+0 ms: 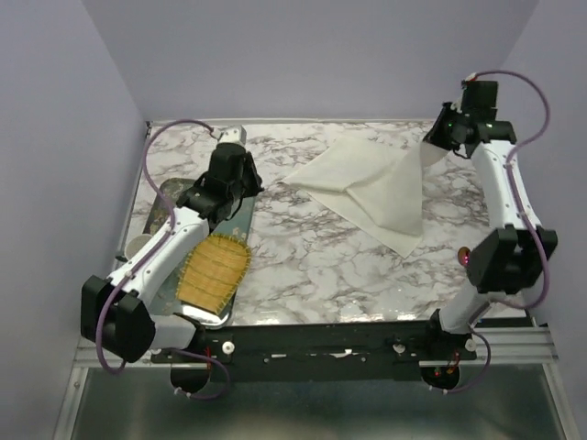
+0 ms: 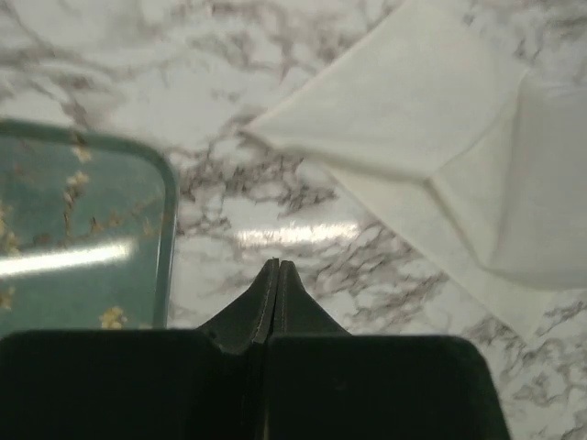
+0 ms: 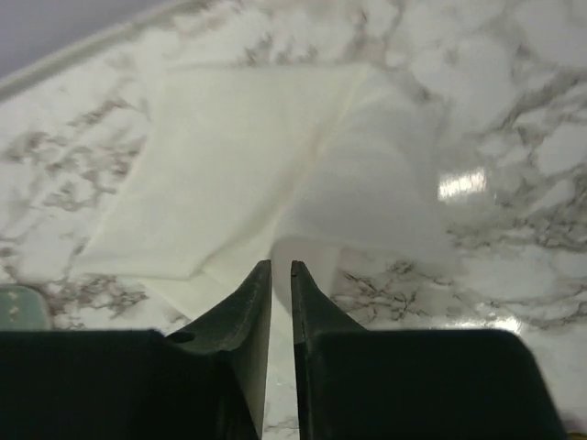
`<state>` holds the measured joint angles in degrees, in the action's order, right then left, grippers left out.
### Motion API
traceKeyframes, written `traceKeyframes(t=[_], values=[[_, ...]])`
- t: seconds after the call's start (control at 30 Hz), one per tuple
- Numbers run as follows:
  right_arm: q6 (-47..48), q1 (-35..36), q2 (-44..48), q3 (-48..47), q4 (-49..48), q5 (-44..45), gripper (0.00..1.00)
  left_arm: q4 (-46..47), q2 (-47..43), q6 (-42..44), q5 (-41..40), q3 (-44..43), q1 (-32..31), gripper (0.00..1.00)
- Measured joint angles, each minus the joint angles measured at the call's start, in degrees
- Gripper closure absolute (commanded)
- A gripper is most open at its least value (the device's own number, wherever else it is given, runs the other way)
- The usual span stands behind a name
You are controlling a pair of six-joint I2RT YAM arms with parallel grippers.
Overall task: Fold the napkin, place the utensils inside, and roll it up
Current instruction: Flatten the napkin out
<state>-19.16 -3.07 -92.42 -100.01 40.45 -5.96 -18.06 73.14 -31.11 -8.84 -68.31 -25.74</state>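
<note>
The cream-white napkin (image 1: 367, 188) lies on the marble at the back right, partly folded. Its right corner is lifted in a tent toward my right gripper (image 1: 438, 139). In the right wrist view that gripper (image 3: 282, 266) has its jaws a narrow gap apart, and the blurred napkin (image 3: 229, 156) corner hangs just ahead of the tips. My left gripper (image 2: 278, 264) is shut on nothing above bare marble, left of the napkin (image 2: 413, 110). In the top view the left gripper (image 1: 234, 137) sits at the back left. No utensil shows plainly; a reddish-pink spot (image 1: 465, 255) peeks out by the right arm's elbow.
A green patterned tray (image 1: 158, 197) lies along the left side, its rim (image 2: 171, 229) close to my left fingers. A yellow fringed woven mat (image 1: 214, 270) rests on the tray's near end. A small pale object (image 1: 138, 246) sits at the table's left edge. Lilac walls enclose the table.
</note>
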Motion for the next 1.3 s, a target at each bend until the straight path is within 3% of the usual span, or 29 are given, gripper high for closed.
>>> traceKeyframes(t=[0.07,0.1,0.13,0.2,0.23,0.3,0.37,0.53,0.67,0.8,1.2,1.3], values=[[0.48,0.0,-7.72,0.04,1.7,2.25,0.24,-0.15,3.04,-1.57,2.38,5.77,-0.68,1.0],[0.52,0.0,-10.47,0.09,2.86,3.82,0.18,-0.37,4.48,-1.81,3.02,6.73,-1.09,0.98],[0.72,0.0,-13.88,0.15,5.46,7.23,0.14,-0.5,6.51,-1.95,3.85,7.63,-1.97,0.88],[1.2,0.0,-16.9,1.38,8.31,12.46,0.12,-0.44,8.92,-1.84,5.11,7.78,-3.52,0.76],[1.22,0.0,-16.98,2.19,9.18,14.53,0.12,-0.85,9.86,-1.62,5.77,6.84,-4.17,0.64],[1.33,0.0,-16.15,2.86,12.52,20.09,0.12,-1.7,13.22,-1.55,7.08,1.99,-5.35,0.57],[1.25,0.0,-13.79,2.78,13.79,22.53,0.13,-0.98,17.31,-1.62,8.81,-3.82,-5.84,0.4],[-0.57,0.04,-1.22,12.13,9.81,16.2,0.16,0.79,27.1,-4.09,11.54,-13.49,-4.92,0.01],[-4.76,0.2,8.28,26.73,3.54,10.71,0.15,0.39,34.14,-6.97,11.43,-17.29,-4.2,0.01],[-6.38,0.28,8.04,35.87,1.11,7.39,0.14,-1.31,40.7,-9.33,10.93,-21.2,-3.32,0.02],[-8.96,0.33,6.8,44.22,-6.73,3.34,0.14,2.38,47.56,-14.82,10.38,-21.75,0.15,0.01],[-8.9,0.35,5.84,44.7,-7.43,4.07,0.14,3.37,48.24,-15.72,10.62,-20.92,0.94,0.06]])
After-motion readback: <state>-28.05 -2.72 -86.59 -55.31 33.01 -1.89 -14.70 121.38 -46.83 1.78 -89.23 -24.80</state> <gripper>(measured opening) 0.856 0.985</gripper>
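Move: The napkin's left corner lies on the table about 12 cm ahead of the left hand, 4 cm to its right and 26 cm below; the tray's middle is some 8 cm back and 20 cm to that hand's left. For the right hand, the napkin flap's near end lies about 12 cm back, 3 cm left and 29 cm below. The napkin's near corner is 19 cm back and 7 cm left of the right hand, the spoon's bowl 19 cm back and 8 cm right. Down to the napkin come both hands, apart: the right sinks about 24 cm and draws back over the flap's near end, its parting fingers opening wide and tipping down; it swings right and rises briefly on the way. The left dips, swings right, then reaches forward and down beside the left corner, tipping some 30 degrees down and opening fully. ##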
